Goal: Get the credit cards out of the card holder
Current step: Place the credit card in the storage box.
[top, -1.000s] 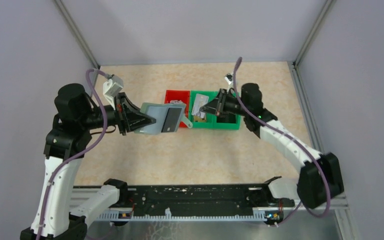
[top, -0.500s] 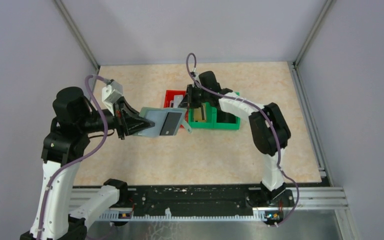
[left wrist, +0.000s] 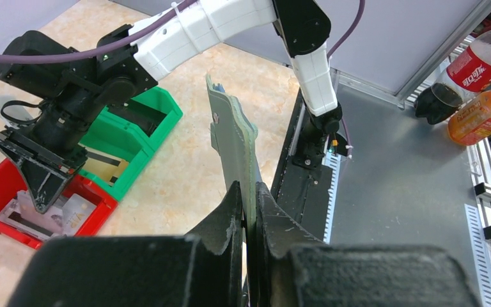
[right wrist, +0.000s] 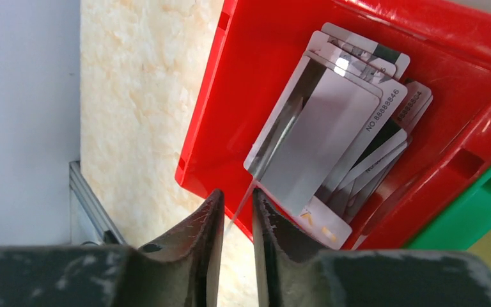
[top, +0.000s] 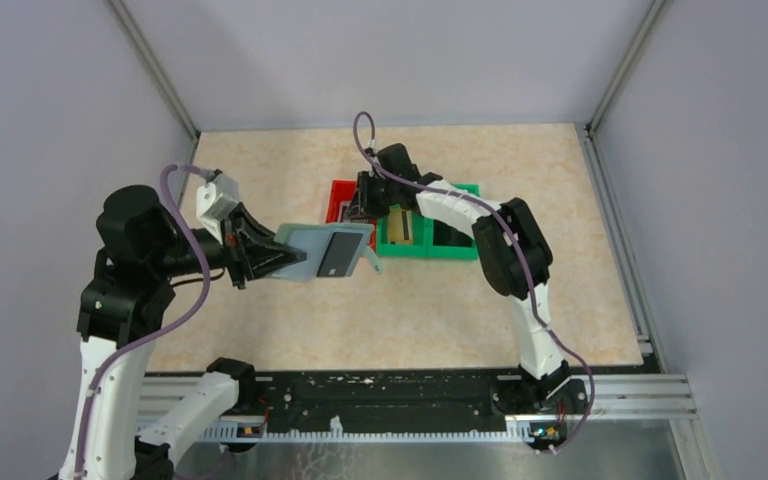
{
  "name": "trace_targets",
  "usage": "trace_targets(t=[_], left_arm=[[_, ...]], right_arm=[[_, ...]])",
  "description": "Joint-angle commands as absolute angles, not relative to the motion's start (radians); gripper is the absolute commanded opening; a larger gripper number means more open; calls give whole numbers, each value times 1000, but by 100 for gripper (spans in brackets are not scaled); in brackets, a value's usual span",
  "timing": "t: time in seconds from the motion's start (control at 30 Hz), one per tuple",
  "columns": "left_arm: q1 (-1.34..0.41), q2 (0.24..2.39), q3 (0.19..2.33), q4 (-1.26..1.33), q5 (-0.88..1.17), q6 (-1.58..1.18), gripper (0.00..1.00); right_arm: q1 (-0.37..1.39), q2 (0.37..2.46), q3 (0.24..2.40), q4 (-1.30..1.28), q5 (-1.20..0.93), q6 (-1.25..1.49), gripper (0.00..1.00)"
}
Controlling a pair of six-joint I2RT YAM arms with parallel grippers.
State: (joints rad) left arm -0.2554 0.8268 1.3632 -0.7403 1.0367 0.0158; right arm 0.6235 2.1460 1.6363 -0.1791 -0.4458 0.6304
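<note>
My left gripper (top: 265, 257) is shut on the near edge of the pale grey-green card holder (top: 310, 250), holding it in the air left of the bins. A dark grey credit card (top: 337, 253) shows in the holder's pocket. From the left wrist the holder (left wrist: 233, 134) appears edge-on, clamped between the jaws of that gripper (left wrist: 248, 198). My right gripper (top: 360, 205) hangs over the red bin (right wrist: 262, 32). Its jaws (right wrist: 236, 204) stand slightly apart around the corner of a silvery credit card (right wrist: 319, 134), which they are releasing. Several more credit cards (right wrist: 383, 134) lie in the bin.
A green bin (top: 450, 245) adjoins the red bin (top: 340, 190) on its right and holds a tan piece. Grey walls enclose the table on three sides. A black rail (top: 390, 405) runs along the near edge. Bottles (left wrist: 479, 89) stand beyond the table.
My right arm swung left from the green bin to above the red bin, and its jaws parted from shut, freeing the silvery card. The left arm shifted the holder slightly toward the near edge of the table.
</note>
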Motion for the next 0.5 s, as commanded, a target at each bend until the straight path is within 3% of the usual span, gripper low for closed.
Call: trace_targets(t=[0.0,0.2,0.47], left_arm=[[-256,806,1354,-702,1061,34,0],[-256,805,1358,-729,1069,50,0],[-256,817,1363,-774,1084,98,0]], right_arm=[[636,2152,1717,-199,-396,615,28],[637,2079,1756,-280,-328,541,39],[600,1784,1750,-378,-301,370,58]])
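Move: The right hand has a card on edge between its barely parted fingers, inside the red box. The card pile in that box lies about 2 cm ahead of this hand, 1 cm left and 4 cm below. In the green box, the gold cards lie about 11 cm to its right and the black cards about 24 cm right, both level with it fore and aft and some 4 cm lower. From the left hand the card pile is roughly 27 cm ahead, 4 cm right and 33 cm below. The card comes free of the right hand's fingertips as they spread to about half open, low over the pile in the red box. The hand creeps about 1 cm forward while opening, then draws off right and upward, ending some 4 cm higher and 3 cm farther right, with the fingers tipped about 10 degrees, more steeply down. The left hand stays in place, still pinching the card holder. ##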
